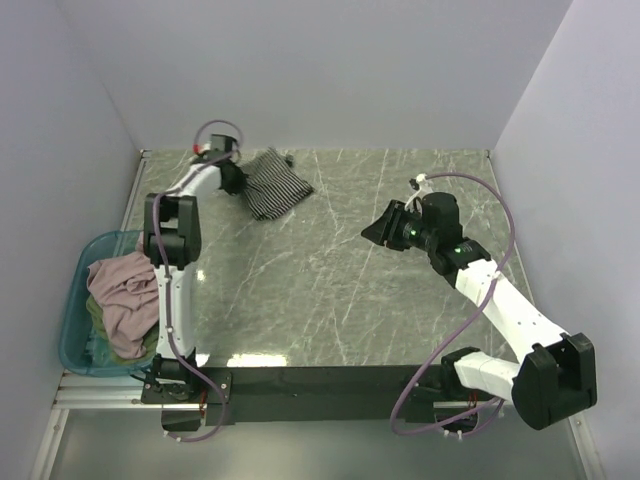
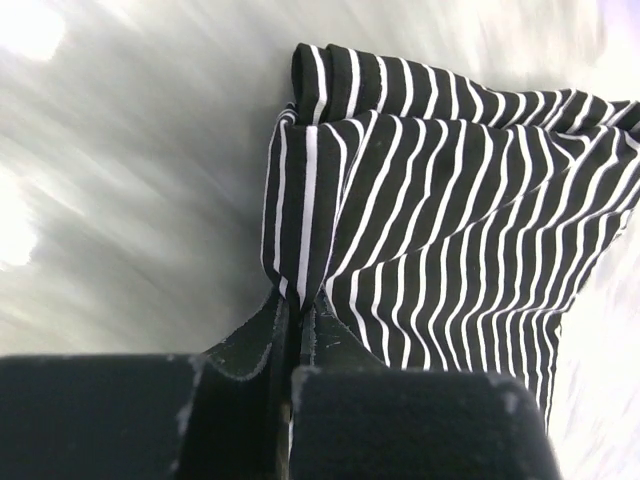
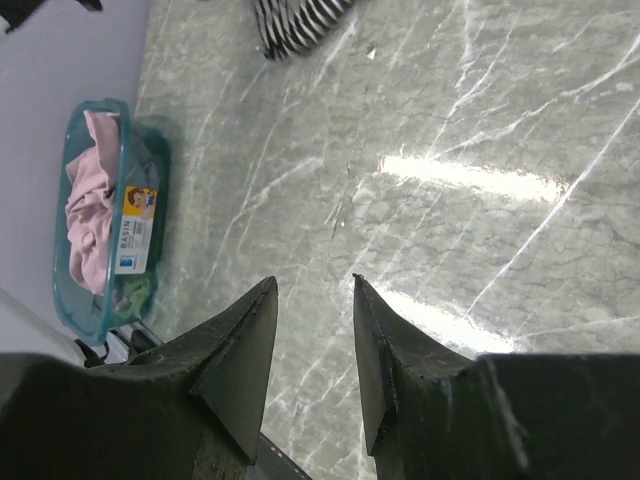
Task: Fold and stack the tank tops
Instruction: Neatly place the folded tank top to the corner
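Observation:
A black-and-white striped tank top (image 1: 273, 183), folded into a flat packet, is at the far left of the table. My left gripper (image 1: 237, 180) is shut on its near-left edge; in the left wrist view the striped cloth (image 2: 440, 200) is pinched between the closed fingers (image 2: 250, 345), at the left gripper (image 2: 297, 300). A dusty pink tank top (image 1: 125, 295) fills a teal tub (image 1: 78, 275), with pale green cloth (image 1: 95, 320) under it. My right gripper (image 1: 375, 232) hovers open over the table's right middle, and the right gripper (image 3: 315, 282) holds nothing; the striped top (image 3: 295, 22) shows far off.
The teal tub (image 3: 125, 170) sits off the table's left edge beside the left arm. Grey walls close the table at the back and both sides. Bare marble table (image 1: 330, 280) lies between the arms.

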Controlling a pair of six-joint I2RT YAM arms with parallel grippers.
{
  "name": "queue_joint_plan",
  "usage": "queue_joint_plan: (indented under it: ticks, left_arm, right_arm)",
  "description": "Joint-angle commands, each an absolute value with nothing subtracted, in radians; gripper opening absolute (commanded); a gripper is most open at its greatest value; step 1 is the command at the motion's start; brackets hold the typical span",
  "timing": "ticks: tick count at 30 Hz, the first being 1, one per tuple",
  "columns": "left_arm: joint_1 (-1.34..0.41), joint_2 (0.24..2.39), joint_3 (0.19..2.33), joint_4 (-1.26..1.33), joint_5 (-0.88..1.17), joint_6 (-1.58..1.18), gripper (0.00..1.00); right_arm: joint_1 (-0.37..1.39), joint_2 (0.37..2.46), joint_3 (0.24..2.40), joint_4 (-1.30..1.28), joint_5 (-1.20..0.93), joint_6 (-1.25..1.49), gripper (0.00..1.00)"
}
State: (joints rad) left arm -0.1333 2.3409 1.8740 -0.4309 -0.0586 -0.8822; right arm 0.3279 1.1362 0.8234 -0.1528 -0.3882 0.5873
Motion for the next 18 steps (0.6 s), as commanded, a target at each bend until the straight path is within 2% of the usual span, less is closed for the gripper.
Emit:
queue_joint_plan:
  ticks: [1,8,18]
  left_arm:
    - [-0.035,2.390,1.937,-0.488,-0.140,-0.959,0.01]
    - [0.136,2.352,1.843,-0.381,-0.112,-1.101,0.01]
    - [0.258,2.276,1.761,-0.294,-0.155,-1.215,0.01]
  right_arm:
    - [0.336,1.120,0.839,-0.167,-0.383,0.558,0.44]
    - [0.337,1.149,0.847,-0.153,-0.399,0.558,0.44]
    - [0.377,1.192,0.867,-0.149,-0.370,0.555,0.44]
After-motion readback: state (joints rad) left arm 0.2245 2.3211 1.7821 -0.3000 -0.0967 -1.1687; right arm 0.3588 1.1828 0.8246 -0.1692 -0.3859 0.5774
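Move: The left hand already grips the folded tank top by its left edge; the cloth's middle lies about 12 cm to the hand's right and 1 cm ahead. The far left table corner it is being carried to is some 31 cm to the left and 13 cm farther out, about 3 cm lower. The basin stands roughly 46 cm back and 30 cm to the left. From the idle right hand that corner is about 70 cm left, 41 cm ahead and 20 cm below. With its fingers kept shut on the tank top's edge, the left hand sweeps about 21 cm to the left along the back of the table, towards the far left corner, staying at the same low height and trailing the cloth on its right. The wrist swings some 35 degrees counter-clockwise on the way, and the sweep, quick at first, slows steadily as the left wall comes near. ##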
